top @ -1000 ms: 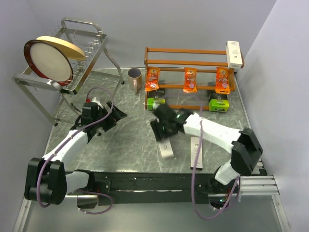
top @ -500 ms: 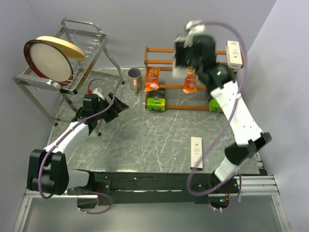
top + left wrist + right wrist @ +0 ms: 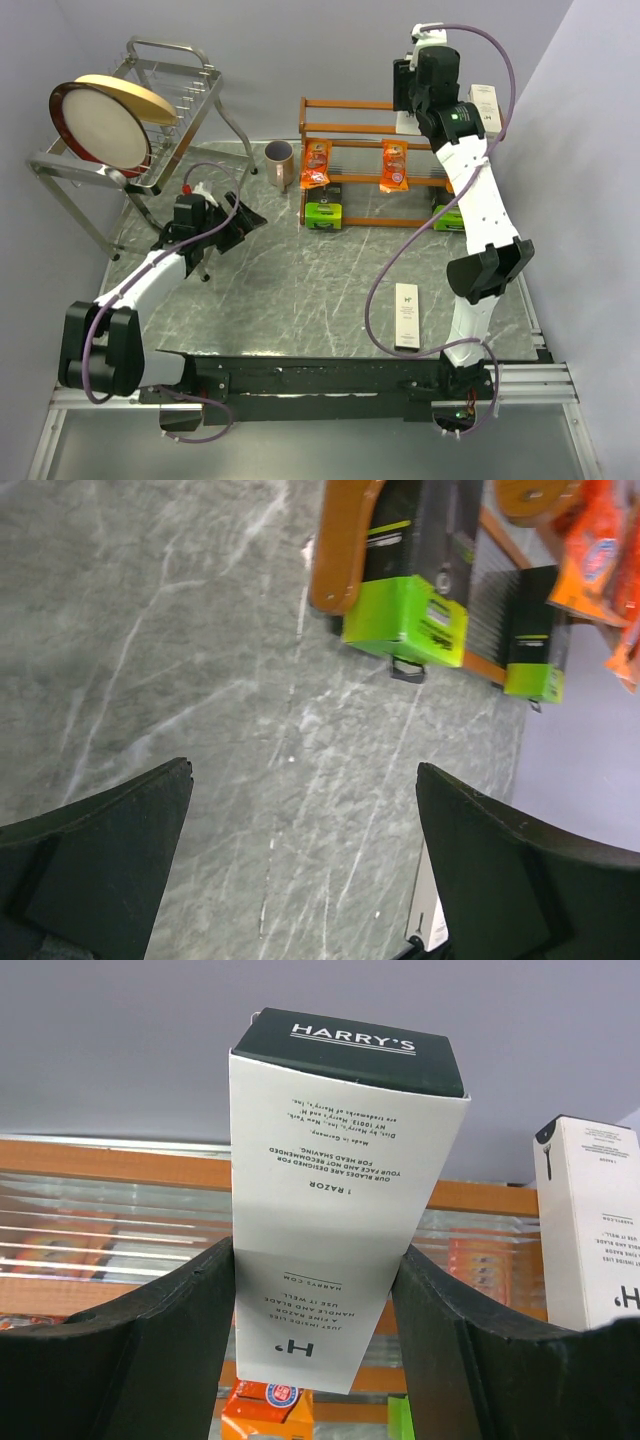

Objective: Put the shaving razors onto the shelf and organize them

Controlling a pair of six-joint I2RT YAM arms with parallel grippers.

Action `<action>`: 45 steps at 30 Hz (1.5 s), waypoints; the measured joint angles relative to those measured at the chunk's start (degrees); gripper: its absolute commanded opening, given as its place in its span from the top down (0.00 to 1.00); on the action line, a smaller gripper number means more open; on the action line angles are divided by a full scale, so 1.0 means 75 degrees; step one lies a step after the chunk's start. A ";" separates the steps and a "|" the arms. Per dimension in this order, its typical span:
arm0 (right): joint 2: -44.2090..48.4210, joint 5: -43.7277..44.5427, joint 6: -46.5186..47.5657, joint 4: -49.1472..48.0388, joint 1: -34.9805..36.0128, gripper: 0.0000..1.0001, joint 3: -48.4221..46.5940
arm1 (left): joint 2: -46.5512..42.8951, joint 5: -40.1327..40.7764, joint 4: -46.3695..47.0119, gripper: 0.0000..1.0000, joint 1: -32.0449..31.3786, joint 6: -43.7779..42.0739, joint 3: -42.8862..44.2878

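My right gripper is raised at the top rail of the orange-brown shelf, shut on a long white razor box held upright. A second white box stands on the shelf's top right end, and shows beside the held one. Orange packets hang on the middle tier. Lime-green packs sit on the bottom tier. Another white box lies flat on the table, near the front. My left gripper hovers open over the table, left of the shelf, with nothing between its jaws.
A mauve mug stands just left of the shelf. A silver wire rack holding a round plate fills the back left corner. Grey walls close in behind and on the right.
My right arm has carried the white box from the table in front of the shelf up to the shelf's top rail. The left arm has shifted only slightly.
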State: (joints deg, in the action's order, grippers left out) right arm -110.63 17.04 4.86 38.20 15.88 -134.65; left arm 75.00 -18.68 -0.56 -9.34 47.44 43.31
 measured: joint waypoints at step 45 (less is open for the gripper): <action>-0.1183 -0.0699 -0.1221 -0.0743 -0.0475 0.37 0.0029 | 0.1574 -0.0073 0.0274 0.01 0.0000 0.0064 0.0586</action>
State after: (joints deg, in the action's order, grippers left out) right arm -119.50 11.79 -4.29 32.62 12.32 -134.43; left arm 86.80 -19.22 1.50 -9.34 47.92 47.70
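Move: The right hand already pinches a white razor box; the open spot on the wooden shelf's top tier lies about 6 cm ahead of it, straight in line and some 7 cm lower. The razor box already standing there is about 13 cm to the right, 4 ahead and 5 below. The middle orange packet lies some 5 cm back, 2 left and 18 below. From the left hand the spot is about 23 cm ahead, 28 right and 20 above. Forward over the top tier goes the right hand, about 5.5 cm and sinking a little, then mostly down onto the spot left of the standing box, ending some 6.5 cm lower. It rolls its left side up about 10 degrees and keeps the razor box pinched. The empty, open left hand sinks about 4 cm and eases forward over bare table. ##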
